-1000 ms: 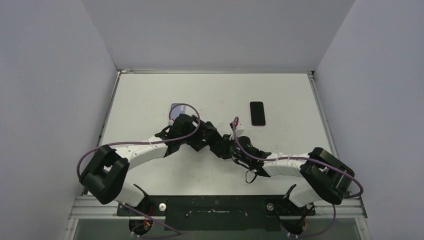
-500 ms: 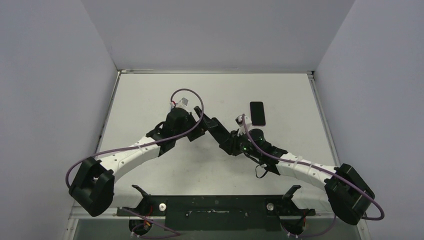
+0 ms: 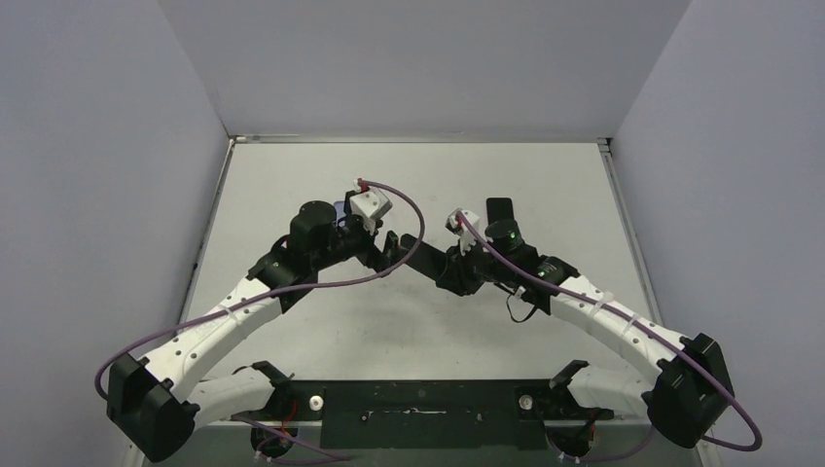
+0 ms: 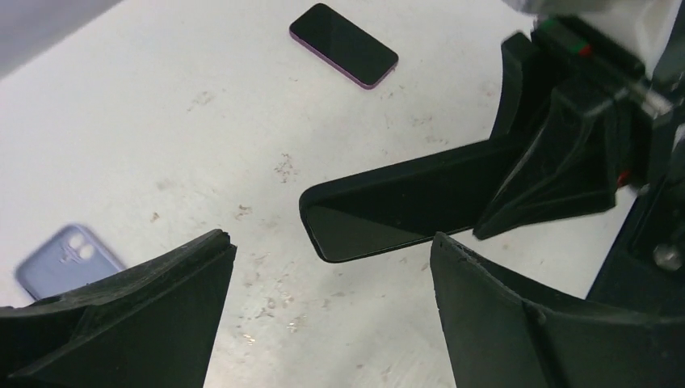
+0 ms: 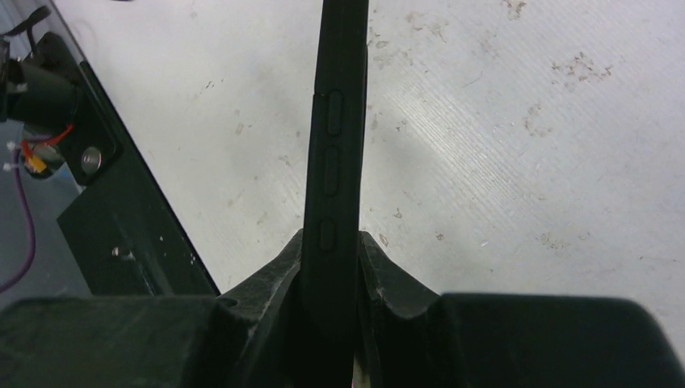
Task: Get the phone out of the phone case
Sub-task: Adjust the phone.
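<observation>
My right gripper (image 3: 459, 273) is shut on one end of a black phone case (image 3: 420, 257) and holds it above the table, pointing left. In the right wrist view the case (image 5: 340, 121) stands edge-on between my jaws (image 5: 331, 242), its side buttons showing. A dark glossy screen (image 4: 363, 230) shows in the case in the left wrist view. My left gripper (image 3: 387, 249) is open at the case's free end. Its fingers (image 4: 331, 241) sit either side of the case's corner and do not touch it.
A dark phone with a purple rim (image 4: 343, 44) lies flat at the back right of the table (image 3: 500, 212). A lavender phone or case (image 4: 65, 259), camera side up, lies at the back left, mostly hidden under my left arm in the top view (image 3: 340, 208).
Both arms have risen higher above the table, with the black case still between them. The left wrist has swung up and left of the case's end.
</observation>
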You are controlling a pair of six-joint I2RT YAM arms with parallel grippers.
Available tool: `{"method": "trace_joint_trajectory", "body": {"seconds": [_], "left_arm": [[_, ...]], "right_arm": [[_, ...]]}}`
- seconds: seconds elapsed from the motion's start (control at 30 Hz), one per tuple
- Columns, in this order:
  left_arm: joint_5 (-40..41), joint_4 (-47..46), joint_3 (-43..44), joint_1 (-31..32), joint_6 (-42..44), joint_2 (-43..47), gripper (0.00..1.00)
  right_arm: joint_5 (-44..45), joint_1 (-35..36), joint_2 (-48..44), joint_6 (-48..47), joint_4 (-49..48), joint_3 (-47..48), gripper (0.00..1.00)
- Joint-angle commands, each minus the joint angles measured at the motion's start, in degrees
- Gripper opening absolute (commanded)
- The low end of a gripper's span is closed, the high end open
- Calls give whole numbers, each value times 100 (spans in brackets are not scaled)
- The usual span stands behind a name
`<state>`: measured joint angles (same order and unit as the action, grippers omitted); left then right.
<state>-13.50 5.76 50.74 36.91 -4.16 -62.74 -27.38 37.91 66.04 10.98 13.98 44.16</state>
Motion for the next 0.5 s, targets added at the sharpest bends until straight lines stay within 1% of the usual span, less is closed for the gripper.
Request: {"method": "trace_joint_trajectory", "body": {"seconds": [0.0, 0.1, 0.23, 0.37, 0.47], "left_arm": [[-922, 432, 288, -10, 2169, 223, 88], [-1572, 616, 352, -8, 2781, 263, 88], [-2339, 1050, 656, 7, 3189, 70, 88], [-2987, 1298, 861, 38, 3229, -158, 86], [-3292, 1492, 921, 77, 3229, -278, 85]], "right_arm": [[-576, 42, -153, -922, 440, 664, 0], [-687, 199, -113, -1364, 760, 880, 0], [-626, 573, -49, -1952, 1052, 1040, 0], [-653, 770, -66, -2474, 1045, 1058, 2], [-584, 788, -107, -2713, 1015, 1104, 2]]}}
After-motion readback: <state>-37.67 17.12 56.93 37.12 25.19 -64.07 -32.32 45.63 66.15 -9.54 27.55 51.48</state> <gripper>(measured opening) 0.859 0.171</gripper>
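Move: The black phone in its case, held by the right hand with its middle about 4 cm to that hand's left, 3 cm ahead and 3 cm below, lies about 7 cm to the left hand's right, 1 cm back and 8 cm below it. The empty lavender case lies on the table some 15 cm ahead of the left hand and 13 cm to its left. The purple phone lies about 20 cm ahead of the right hand and 15 cm to its right. The right fingers keep their grip on the near end of the cased phone, drawing it back about 5 cm and slightly up while swinging it counter-clockwise some 25 degrees. The left hand, still wide open, also draws back about 5 cm and slides right, turning clockwise some 30 degrees to bring its fingers to the phone's free end; contact can't be seen. ##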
